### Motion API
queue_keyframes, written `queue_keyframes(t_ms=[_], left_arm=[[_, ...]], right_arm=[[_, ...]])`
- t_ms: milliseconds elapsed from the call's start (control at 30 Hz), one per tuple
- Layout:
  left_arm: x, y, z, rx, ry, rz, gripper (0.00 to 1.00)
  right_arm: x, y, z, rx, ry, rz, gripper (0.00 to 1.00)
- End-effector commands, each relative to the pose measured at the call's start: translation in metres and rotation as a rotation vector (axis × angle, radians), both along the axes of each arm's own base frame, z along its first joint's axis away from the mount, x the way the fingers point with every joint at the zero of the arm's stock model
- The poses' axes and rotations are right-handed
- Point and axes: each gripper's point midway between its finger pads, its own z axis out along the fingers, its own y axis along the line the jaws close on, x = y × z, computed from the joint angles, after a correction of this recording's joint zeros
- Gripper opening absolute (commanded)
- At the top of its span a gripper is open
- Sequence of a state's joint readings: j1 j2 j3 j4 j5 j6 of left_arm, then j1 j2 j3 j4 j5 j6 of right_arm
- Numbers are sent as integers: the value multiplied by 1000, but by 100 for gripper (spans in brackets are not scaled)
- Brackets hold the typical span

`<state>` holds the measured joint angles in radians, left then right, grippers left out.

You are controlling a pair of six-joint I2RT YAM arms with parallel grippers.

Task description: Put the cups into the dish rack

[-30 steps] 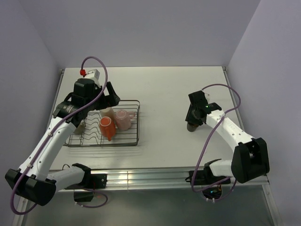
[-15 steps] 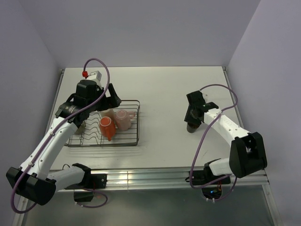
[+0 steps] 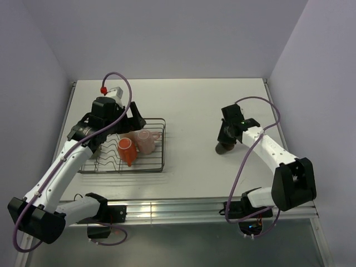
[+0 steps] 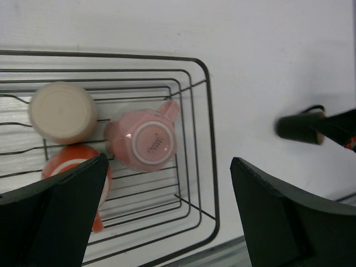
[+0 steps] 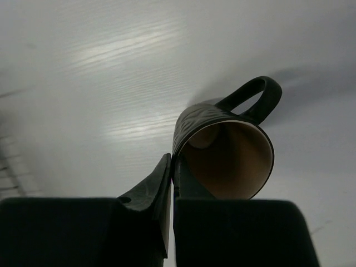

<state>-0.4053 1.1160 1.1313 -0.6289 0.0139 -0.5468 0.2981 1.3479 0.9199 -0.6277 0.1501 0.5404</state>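
The dish rack sits on the left of the table. In it, mouths down, are a beige tumbler, a pink mug and an orange mug. My left gripper hovers open above the rack, holding nothing. On the right of the table, the dark brown mug is tilted. My right gripper is shut on its wall, one finger inside and one outside.
Pale walls close in the white table on the left, back and right. A metal rail runs along the near edge by the arm bases. Purple cables loop over both arms.
My right gripper has closed on the dark brown mug's wall, and the mug has tilted and shifted a little left. The left arm has drifted slightly to the right above the rack.
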Motion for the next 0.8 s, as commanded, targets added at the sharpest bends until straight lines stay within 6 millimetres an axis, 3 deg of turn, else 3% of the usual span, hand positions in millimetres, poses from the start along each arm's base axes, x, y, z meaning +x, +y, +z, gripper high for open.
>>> queue_keyframes(t_ms=[0, 67, 200, 267, 333, 367, 533, 567, 767], left_arm=[[-11, -28, 31, -138, -84, -139, 99], [-14, -41, 44, -193, -124, -208, 99], [-31, -66, 73, -317, -203, -379, 99], [-37, -76, 87, -367, -232, -446, 99], [-42, -83, 94, -398, -228, -498, 99], [-42, -86, 100, -413, -247, -517, 99], [-48, -95, 125, -508, -303, -576, 99], [-45, -95, 126, -511, -308, -566, 99], [-45, -103, 132, -567, -329, -600, 99]], right_arm=[[20, 59, 79, 297, -172, 151, 0], [29, 86, 130, 441, -286, 237, 0], [9, 143, 215, 820, -390, 460, 0], [3, 156, 252, 923, -489, 542, 0], [-10, 165, 270, 1041, -485, 578, 0], [-13, 170, 288, 1081, -554, 633, 0], [-30, 182, 310, 1232, -584, 699, 0], [-35, 183, 324, 1260, -648, 745, 0], [-51, 193, 340, 1388, -646, 815, 0]])
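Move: The left gripper, empty and wide open, hangs over the rack with the dark cup some 38 cm to its right, level fore and aft and 19 cm lower. The pink cup is almost straight beneath it, 18 cm down; at that same depth the orange cup lies 8 cm left and 4 cm back. The right hand already has the dark cup, its middle about 3 cm right of and 4 cm below the pads; the left gripper is roughly 36 cm left and 15 cm higher. Still pinching the dark cup by its wall, the right hand sweeps it up nearly 30 cm and left about 19 cm towards the left gripper, rolling over so the cup tips onto its side, bottom towards that gripper. The left hand rises and goes right, drawing back a little, and swings clockwise to face the cup, fingers staying wide open. ##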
